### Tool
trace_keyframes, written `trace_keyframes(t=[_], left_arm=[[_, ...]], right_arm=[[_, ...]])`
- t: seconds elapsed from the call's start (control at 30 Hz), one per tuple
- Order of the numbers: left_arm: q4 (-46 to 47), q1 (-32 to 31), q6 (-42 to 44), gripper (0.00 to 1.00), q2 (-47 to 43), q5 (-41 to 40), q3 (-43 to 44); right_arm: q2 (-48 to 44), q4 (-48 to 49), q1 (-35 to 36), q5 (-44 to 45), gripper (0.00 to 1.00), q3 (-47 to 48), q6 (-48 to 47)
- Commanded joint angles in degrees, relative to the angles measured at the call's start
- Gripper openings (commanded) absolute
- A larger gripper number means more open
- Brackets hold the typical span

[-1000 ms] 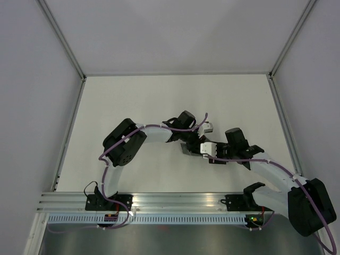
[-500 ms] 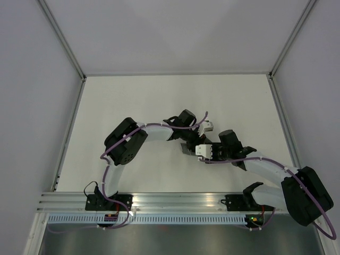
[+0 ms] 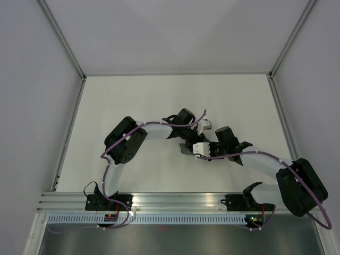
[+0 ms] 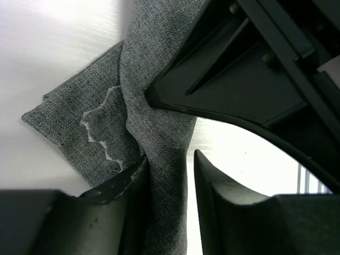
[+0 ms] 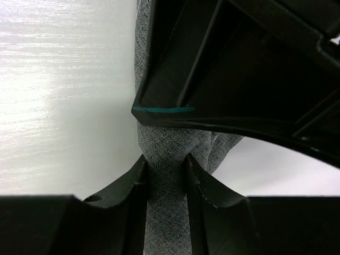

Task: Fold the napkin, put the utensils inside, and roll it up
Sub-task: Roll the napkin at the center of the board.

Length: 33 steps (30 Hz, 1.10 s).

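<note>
The dark grey napkin (image 3: 184, 150) is rolled into a narrow bundle at the middle of the table, mostly hidden under both grippers. In the left wrist view the napkin (image 4: 154, 122) runs between the fingers of my left gripper (image 4: 170, 159). It lies against the left finger, with a bright gap to the right finger, so the jaws stand slightly open around it. A flat corner with wavy light stitching sticks out to the left. My right gripper (image 5: 164, 162) is shut on the napkin roll (image 5: 166, 180), both fingers pressing it. The fork is hidden.
The two grippers, left (image 3: 187, 139) and right (image 3: 194, 150), meet almost touching at the table's centre. Each wrist view is crowded by the other gripper's black body. The white table (image 3: 133, 101) has grey walls at the back and sides, and a metal rail (image 3: 175, 201) runs along the near edge.
My right gripper has closed its jaws on the napkin. The left gripper has hardly moved.
</note>
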Motion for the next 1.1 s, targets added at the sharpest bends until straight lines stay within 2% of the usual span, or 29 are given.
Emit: trace_keyframes(t=[0.0, 0.27, 0.33, 0.6, 0.73, 0.87, 0.97, 1.07], left_arm=[[-11.1, 1.3, -2.3, 0.44, 3.6, -5.4, -3.3], [-6.0, 4.6, -7.3, 0.52, -1.3, -7.2, -5.5], [-3.9, 5.2, -8.7, 0.61, -2.7, -8.3, -6.7], [3.0, 8.1, -16.8, 0.67, -7.8, -13.1, -11.0], [6.1, 9.3, -22.9, 0.65, -11.9, -23.7, -14.1], [15.6, 10.7, -27.6, 0.66, -19.2, -32.8, -20.5], [23.2, 10.5, -28.3, 0.67, -26.5, -39.2, -25.9], [28.2, 9.6, -25.1, 0.68, -30.3, -41.8, -29.6]], right_arm=[[3.9, -9.3, 0.1, 1.2, 0.21, 1.3, -0.8], [9.7, -17.7, -1.2, -2.2, 0.18, 8.6, -0.7], [11.2, -19.9, -1.7, -3.5, 0.18, 9.8, -0.9], [16.8, -28.9, -5.8, -8.6, 0.16, 17.5, -3.6], [21.5, -34.1, -8.8, -11.6, 0.16, 22.2, -5.8], [26.4, -39.5, -10.9, -13.6, 0.16, 28.7, -8.5], [31.1, -44.2, -11.6, -14.8, 0.16, 33.4, -9.9], [36.7, -49.5, -11.9, -15.7, 0.16, 39.0, -11.7]])
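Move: The rolled napkin runs left-right through both grippers: its middle is about 5 cm right of the left hand, level fore-and-aft, and some 3 cm left of the right hand. The loose flap lies on the roll's far side, about 4 cm ahead and 2 cm right of the left hand, or about 4 cm ahead and 5 cm left of the right. Both sit about 1 cm below the hands. Left opens wider, leaves the roll some 12 cm left and 8 forward; right, still pinching, turns it forward 35 degrees. ##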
